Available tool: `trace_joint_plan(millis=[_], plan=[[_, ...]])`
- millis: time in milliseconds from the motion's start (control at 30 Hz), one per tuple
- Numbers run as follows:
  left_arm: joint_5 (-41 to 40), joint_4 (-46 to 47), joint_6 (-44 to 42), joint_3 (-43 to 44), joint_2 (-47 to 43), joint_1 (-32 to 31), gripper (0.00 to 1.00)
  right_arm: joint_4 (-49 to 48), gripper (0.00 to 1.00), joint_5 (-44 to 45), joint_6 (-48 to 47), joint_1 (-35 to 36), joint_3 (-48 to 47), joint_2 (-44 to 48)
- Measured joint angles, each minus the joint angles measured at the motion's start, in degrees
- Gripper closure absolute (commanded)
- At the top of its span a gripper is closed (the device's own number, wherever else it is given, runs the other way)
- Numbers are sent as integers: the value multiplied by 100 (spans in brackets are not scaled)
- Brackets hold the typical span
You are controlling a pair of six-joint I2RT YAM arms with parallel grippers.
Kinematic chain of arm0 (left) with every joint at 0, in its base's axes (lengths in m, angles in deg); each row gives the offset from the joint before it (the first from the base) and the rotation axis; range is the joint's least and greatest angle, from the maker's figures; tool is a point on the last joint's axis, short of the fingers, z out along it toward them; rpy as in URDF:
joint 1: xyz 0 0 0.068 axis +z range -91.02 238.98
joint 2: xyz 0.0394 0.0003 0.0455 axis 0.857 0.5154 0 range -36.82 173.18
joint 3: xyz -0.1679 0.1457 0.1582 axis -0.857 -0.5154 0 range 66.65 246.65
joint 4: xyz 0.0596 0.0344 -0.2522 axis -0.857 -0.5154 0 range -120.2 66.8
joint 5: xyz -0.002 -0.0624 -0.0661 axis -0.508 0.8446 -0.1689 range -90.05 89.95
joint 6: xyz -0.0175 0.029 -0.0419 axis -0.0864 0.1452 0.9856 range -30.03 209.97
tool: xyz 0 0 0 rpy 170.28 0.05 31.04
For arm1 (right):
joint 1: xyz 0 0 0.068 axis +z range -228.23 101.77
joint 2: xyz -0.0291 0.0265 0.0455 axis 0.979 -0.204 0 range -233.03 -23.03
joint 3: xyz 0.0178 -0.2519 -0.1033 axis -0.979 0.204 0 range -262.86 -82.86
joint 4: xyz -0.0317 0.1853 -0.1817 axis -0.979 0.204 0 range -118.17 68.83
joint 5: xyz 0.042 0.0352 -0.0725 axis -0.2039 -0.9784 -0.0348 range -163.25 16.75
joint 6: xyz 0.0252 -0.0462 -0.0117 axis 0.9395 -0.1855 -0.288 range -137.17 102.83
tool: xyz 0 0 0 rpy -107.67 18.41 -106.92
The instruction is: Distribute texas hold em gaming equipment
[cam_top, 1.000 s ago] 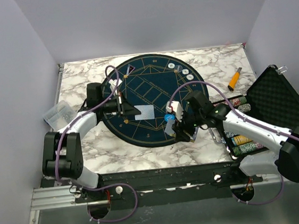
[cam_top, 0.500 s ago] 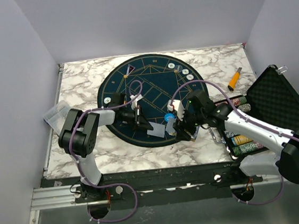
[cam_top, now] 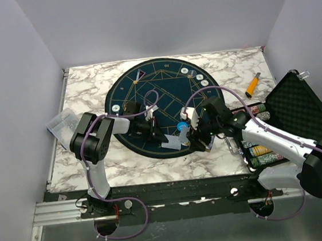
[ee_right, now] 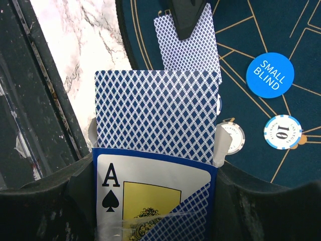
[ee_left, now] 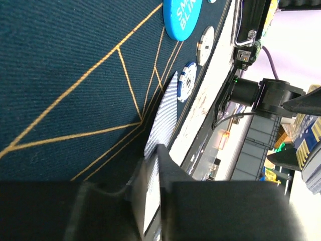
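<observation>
My left gripper lies low on the near edge of the dark round mat, shut on a blue-patterned playing card. In the left wrist view the card sticks out flat between the fingers. My right gripper is shut on a card box with an ace of spades on it; the deck sticks out of its top. Ahead of the deck lies the held card. A blue small-blind disc and two chips sit on the mat nearby.
The open black case with chip stacks stands at the right. An orange-handled tool lies beyond it. Several chips line the mat's far right rim, and cards lie at its far left. A clear plastic box sits at the left.
The left arm has swung from the mat's middle toward its near edge, carrying the card down beside the right gripper. The right arm has stayed still.
</observation>
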Motion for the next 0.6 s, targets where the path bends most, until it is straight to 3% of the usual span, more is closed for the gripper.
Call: trace_joint_plan(millis=[100, 367, 467, 600], plan=[[-68, 9, 50, 0, -2, -9, 60, 0, 99, 0, 0, -2, 0, 0], [-417, -380, -192, 13, -509, -2, 45, 0, 99, 0, 0, -22, 0, 0], [-697, -737, -448, 39, -756, 52, 30, -2, 100, -2, 0, -26, 0, 0], [-804, -1010, -640, 39, -1091, 284, 28, -7, 99, -7, -11, -26, 0, 0]])
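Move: The card I am laying down reaches rightward from my left fingertips, its middle about 3 cm to the right, 1 cm back and 1 cm below. The blue-edged chip lies some 8 cm right and 1 cm back, the white chip about 13 cm right and 1 cm back, and the Small Blind button 8 cm right and 6 cm ahead. From my right hand, holding the deck, the card lies roughly 11 cm left, 4 cm ahead and 10 cm lower. I open my left fingers well apart to let go of the card low over the felt, staying put at first. Then I lift about 3 cm and draw off some 3 cm to my left and slightly forward, away from the card, my wrist tilting about 10 degrees as the fingertips swing up a little. My right hand stays still, keeping hold of the deck. ##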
